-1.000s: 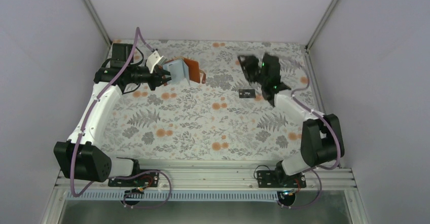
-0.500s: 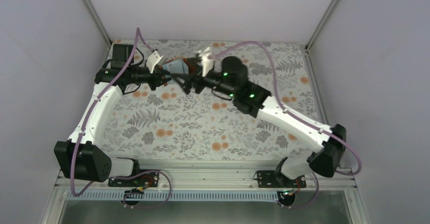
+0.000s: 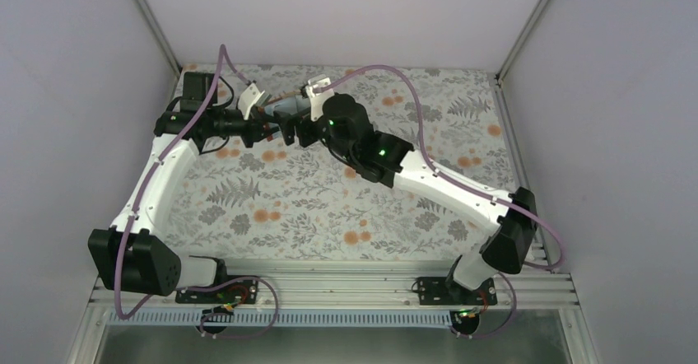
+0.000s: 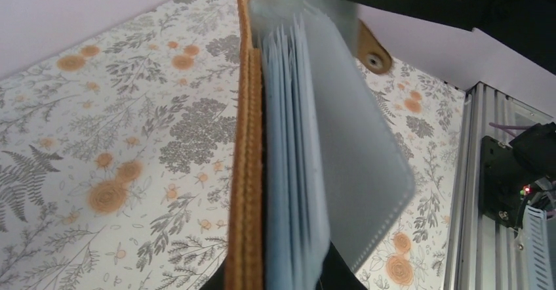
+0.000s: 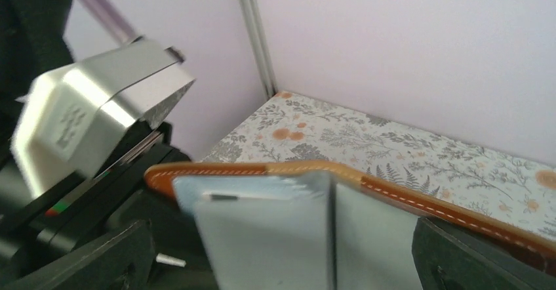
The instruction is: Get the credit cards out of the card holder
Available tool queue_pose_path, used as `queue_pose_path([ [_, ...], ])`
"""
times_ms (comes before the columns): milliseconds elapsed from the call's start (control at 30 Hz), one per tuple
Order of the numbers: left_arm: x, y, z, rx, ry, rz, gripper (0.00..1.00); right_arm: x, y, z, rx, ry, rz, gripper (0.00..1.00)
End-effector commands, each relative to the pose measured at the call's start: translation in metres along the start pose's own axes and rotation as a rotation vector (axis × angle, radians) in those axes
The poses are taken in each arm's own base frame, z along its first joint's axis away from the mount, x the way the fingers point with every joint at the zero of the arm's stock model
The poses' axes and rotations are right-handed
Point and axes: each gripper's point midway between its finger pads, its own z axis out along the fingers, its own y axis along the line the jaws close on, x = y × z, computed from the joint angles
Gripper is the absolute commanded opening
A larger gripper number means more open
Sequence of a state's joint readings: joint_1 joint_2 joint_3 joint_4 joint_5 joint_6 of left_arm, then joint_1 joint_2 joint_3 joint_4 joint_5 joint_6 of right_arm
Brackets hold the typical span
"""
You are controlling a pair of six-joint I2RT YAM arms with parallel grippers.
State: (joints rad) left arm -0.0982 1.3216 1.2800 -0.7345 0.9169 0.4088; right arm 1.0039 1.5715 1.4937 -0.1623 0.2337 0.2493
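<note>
My left gripper (image 3: 267, 123) is shut on the card holder (image 4: 249, 172) and holds it above the table at the back left, rust-brown spine up. The holder's pale blue-grey pockets (image 4: 292, 172) fan open, and its brown tab (image 4: 372, 55) hangs past them. My right gripper (image 3: 294, 129) has reached across and stands open, one black finger (image 5: 85, 257) on each side of the holder (image 5: 295, 224), without touching it. No credit cards show plainly. A thin dark strip (image 5: 223, 198) sits at one pocket's top, and I cannot tell what it is.
The floral table (image 3: 329, 199) is walled by pale panels, with a metal post (image 5: 256, 34) at the back corner. My right arm (image 3: 444, 183) stretches diagonally over the table's middle. The left wrist's silver camera block (image 5: 98, 113) sits close to my right fingers.
My right arm swung from the back right across to the holder, and its jaws opened wide around it. The black card on the table is now covered by that arm. The left arm stayed still.
</note>
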Motion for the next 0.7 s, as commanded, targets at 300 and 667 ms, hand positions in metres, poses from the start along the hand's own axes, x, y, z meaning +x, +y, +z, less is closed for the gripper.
queue_pose_path([
  [300, -0.008, -0.016, -0.006, 0.059, -0.04, 0.041, 0.02, 0.01, -0.03, 0.037, 0.076, 0.046, 0.082, 1.0],
  [667, -0.008, -0.019, -0.006, 0.083, -0.043, 0.045, 0.02, 0.02, -0.079, 0.025, 0.049, 0.063, 0.121, 0.77],
])
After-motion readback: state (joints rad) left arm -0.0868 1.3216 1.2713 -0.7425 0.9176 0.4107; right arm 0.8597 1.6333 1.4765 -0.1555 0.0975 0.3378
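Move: Just past the right hand's open fingers, the holder's loose card sleeve is about 5 cm ahead, 2 cm to the right and 3 cm lower. The leather cover backs it, some 8 cm ahead of the right hand, 1 cm right and 4 cm lower. The left gripper pinches the holder about 6 cm left of the right hand, 3 cm ahead and 5 cm lower. From the left hand, that sleeve lies roughly 8 cm right, 2 cm ahead and 2 cm higher. Reaching forward some 5 cm, the right hand brings its wide-open fingers onto the loose sleeve, then also sinks about 4 cm and ends by easing 3 cm back to the right, tipping slightly down. Its fingers start to close around the sleeve, one pad coming against the plastic, but stay mostly open. The left hand holds the card holder nearly still. ##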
